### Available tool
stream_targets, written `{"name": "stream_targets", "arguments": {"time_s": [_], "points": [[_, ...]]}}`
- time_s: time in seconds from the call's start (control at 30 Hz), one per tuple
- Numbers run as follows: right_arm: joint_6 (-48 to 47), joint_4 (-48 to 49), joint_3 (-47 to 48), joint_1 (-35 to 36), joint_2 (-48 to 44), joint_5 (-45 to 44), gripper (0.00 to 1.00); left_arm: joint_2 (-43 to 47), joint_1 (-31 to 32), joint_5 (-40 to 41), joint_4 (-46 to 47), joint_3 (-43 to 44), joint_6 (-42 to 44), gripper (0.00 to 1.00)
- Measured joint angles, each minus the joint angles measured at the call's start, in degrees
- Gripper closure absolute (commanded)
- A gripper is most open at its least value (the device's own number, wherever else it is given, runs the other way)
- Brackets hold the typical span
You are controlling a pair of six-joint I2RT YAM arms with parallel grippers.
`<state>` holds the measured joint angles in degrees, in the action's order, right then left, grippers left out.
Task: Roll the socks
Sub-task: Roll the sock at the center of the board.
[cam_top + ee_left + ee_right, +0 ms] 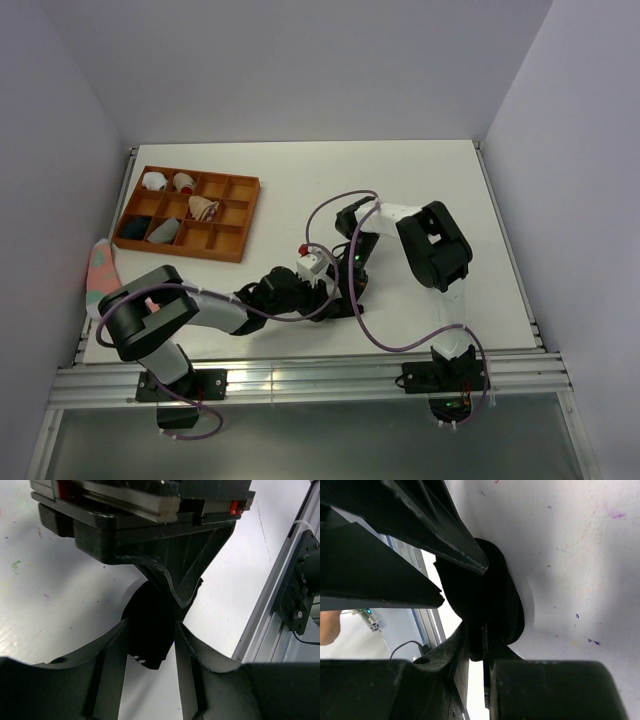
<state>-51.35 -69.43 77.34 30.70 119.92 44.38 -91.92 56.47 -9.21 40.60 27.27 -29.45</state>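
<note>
The black sock is bunched into a lump on the white table with a bit of white striping at its near end. My left gripper point(150, 630) stands open with its fingers on either side of the lump, close against it. My right gripper point(479, 630) comes in from the opposite side and is shut on an edge of the black sock point(495, 595). In the top view the two grippers meet near the table's front middle, the left gripper point(325, 285) beside the right gripper point(352, 280).
A brown compartment tray point(245, 215) at the back left holds a few small rolled bundles point(153, 182). A pink sock point(100, 270) lies at the table's left edge. The metal rail point(272, 605) of the table's front edge runs close in front of the sock.
</note>
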Motion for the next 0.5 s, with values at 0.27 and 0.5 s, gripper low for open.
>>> {"name": "stream_targets", "arguments": {"time_s": [0.27,0.5], "points": [[1.4,0.3,0.0,0.0,0.0,-0.3,0.9,-4.0,0.0,-2.2,1.9,1.2,-0.2,0.58],[3.5,0.9,-0.8,-0.3,-0.1,-1.2,0.77,-6.6,0.6,-2.4,-0.7,4.7,-0.7,0.87]]}}
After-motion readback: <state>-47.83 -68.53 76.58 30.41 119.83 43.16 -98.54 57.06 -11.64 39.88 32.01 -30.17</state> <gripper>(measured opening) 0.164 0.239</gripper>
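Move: The black sock lies under both hands; its middle is about 4 cm to the left hand's right, 1 cm back and 3 cm below. The right fingertips hold its other end, roughly 7 cm to the left hand's right and 1 cm ahead. The orange box stands well clear, some 34 cm left of the left hand and 23 cm ahead. From the right hand the sock's middle is about 2 cm left, 2 cm back and 1 cm lower. The left fingers close on the near-left part of the black sock, going from about half open to a quarter, as the hand sinks some 1.5 cm and slides about 2 cm to the right towards the right gripper. The right hand stays in place and keeps its pinch on the sock, rolling only a few degrees. ##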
